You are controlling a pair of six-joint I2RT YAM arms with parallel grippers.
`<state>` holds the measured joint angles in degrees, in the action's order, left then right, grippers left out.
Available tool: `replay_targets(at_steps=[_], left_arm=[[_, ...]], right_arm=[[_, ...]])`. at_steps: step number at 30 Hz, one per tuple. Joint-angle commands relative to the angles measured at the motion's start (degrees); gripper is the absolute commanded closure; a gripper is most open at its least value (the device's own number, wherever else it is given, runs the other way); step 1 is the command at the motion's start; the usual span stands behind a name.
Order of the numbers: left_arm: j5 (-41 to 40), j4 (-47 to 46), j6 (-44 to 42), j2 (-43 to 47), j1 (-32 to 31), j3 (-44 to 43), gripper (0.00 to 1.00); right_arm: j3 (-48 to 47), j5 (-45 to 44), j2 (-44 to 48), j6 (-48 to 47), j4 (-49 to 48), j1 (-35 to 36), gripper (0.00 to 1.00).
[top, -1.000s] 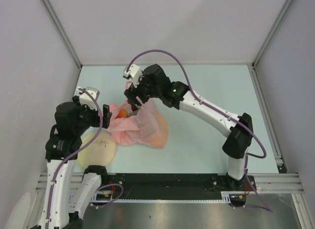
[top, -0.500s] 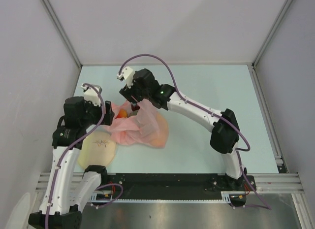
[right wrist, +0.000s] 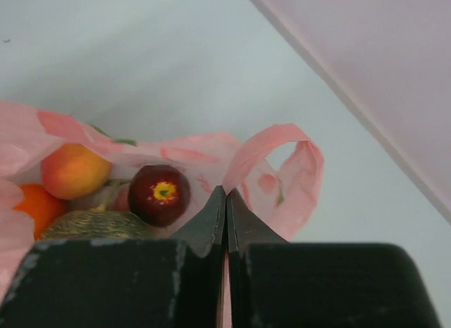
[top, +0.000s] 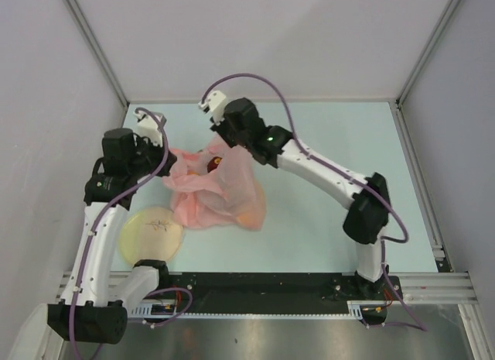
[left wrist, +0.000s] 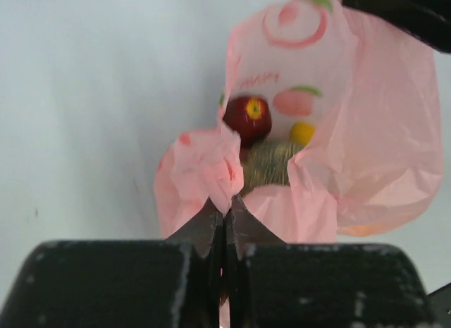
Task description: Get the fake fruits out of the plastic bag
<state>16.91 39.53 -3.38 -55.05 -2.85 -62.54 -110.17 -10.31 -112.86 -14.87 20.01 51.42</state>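
The pink plastic bag (top: 220,191) lies mid-table with its mouth held apart. My left gripper (left wrist: 225,214) is shut on the bag's left rim (left wrist: 211,166). My right gripper (right wrist: 226,195) is shut on the bag's loop handle (right wrist: 278,152) at the far side. Inside the open mouth I see fake fruits: a dark red apple (right wrist: 159,194), a netted melon (right wrist: 95,226), a peach-coloured one (right wrist: 72,171) and an orange (right wrist: 28,207). From the left wrist the apple (left wrist: 247,117), the melon (left wrist: 268,164) and a yellow fruit (left wrist: 303,133) show.
A cream plate (top: 151,234) with a sprig drawing sits at the near left, just beside the bag. Grey walls and metal frame rails close the table on the left, back and right.
Both grippers have closed on the bag. The left one has swung toward the back and the right has too, so the mouth is drawn back.
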Motion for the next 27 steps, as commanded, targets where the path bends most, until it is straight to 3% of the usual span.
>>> replay_targets(at_steps=[1,4,8,13,15,17,21,23,26,27], left_arm=[[11.12,-7.0,2.67,-2.95,-1.1,-10.65,1.0],[10.96,-10.07,4.42,-8.39,-2.86,-16.02,1.0],[10.95,-13.33,5.92,-18.93,-3.48,-24.45,1.0],[14.29,-10.62,6.54,-42.27,-3.65,-50.88,1.0],[14.65,-8.43,7.94,-48.37,-3.91,-65.59,1.0],[14.47,-8.94,8.13,-53.74,-4.79,-72.43,1.0],[13.23,-10.97,6.63,-52.62,-6.99,-71.85,1.0],[14.38,-10.35,7.24,-49.74,-7.34,-68.87,1.0],[15.52,-10.61,7.33,-44.99,-7.78,-57.46,1.0],[15.96,-10.96,7.33,-41.06,-7.78,-50.12,1.0]], right_arm=[[4.51,0.89,16.69,0.2,-0.94,-3.42,1.0],[8.04,1.25,21.88,0.72,-1.55,-6.75,1.0],[8.93,-0.94,21.28,0.46,-6.81,-12.91,1.0],[-1.43,-2.52,10.75,2.83,-12.18,-20.65,1.0],[-6.87,-3.23,8.19,3.01,-12.62,-23.46,1.0],[-8.04,-4.37,6.6,2.22,-14.38,-25.22,1.0],[-5.07,-5.25,9.4,0.81,-16.05,-26.45,1.0],[1.51,-5.25,13.25,0.29,-17.19,-26.46,1.0],[12.93,-5.08,18.09,0.11,-17.55,-25.93,1.0],[15.66,-5.42,19.42,0.2,-17.46,-25.5,1.0]])
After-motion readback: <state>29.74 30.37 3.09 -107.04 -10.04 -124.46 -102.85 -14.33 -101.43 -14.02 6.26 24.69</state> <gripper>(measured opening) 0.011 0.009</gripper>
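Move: Both shut hands already hold opposite upper parts of the pink plastic bag, whose middle sits some 3 cm ahead, 14 cm right and 15 cm below the left hand, and about 8 cm back, 3 cm left and 15 cm below the right. The dark red fruit inside is about 12 cm ahead and 12 cm right of the left hand, roughly level forward with the right hand and 5 cm to its left. Swinging the gripped bag up and out over the table, the left hand rises about 15 cm and then drives over 20 cm forward, drifting right. The right hand sweeps some 25 cm right, pulling away from the left, climbs first, then goes forward while sinking part-way and turning about 30 degrees clockwise. Both keep their pinch and ease back slightly at the end. ##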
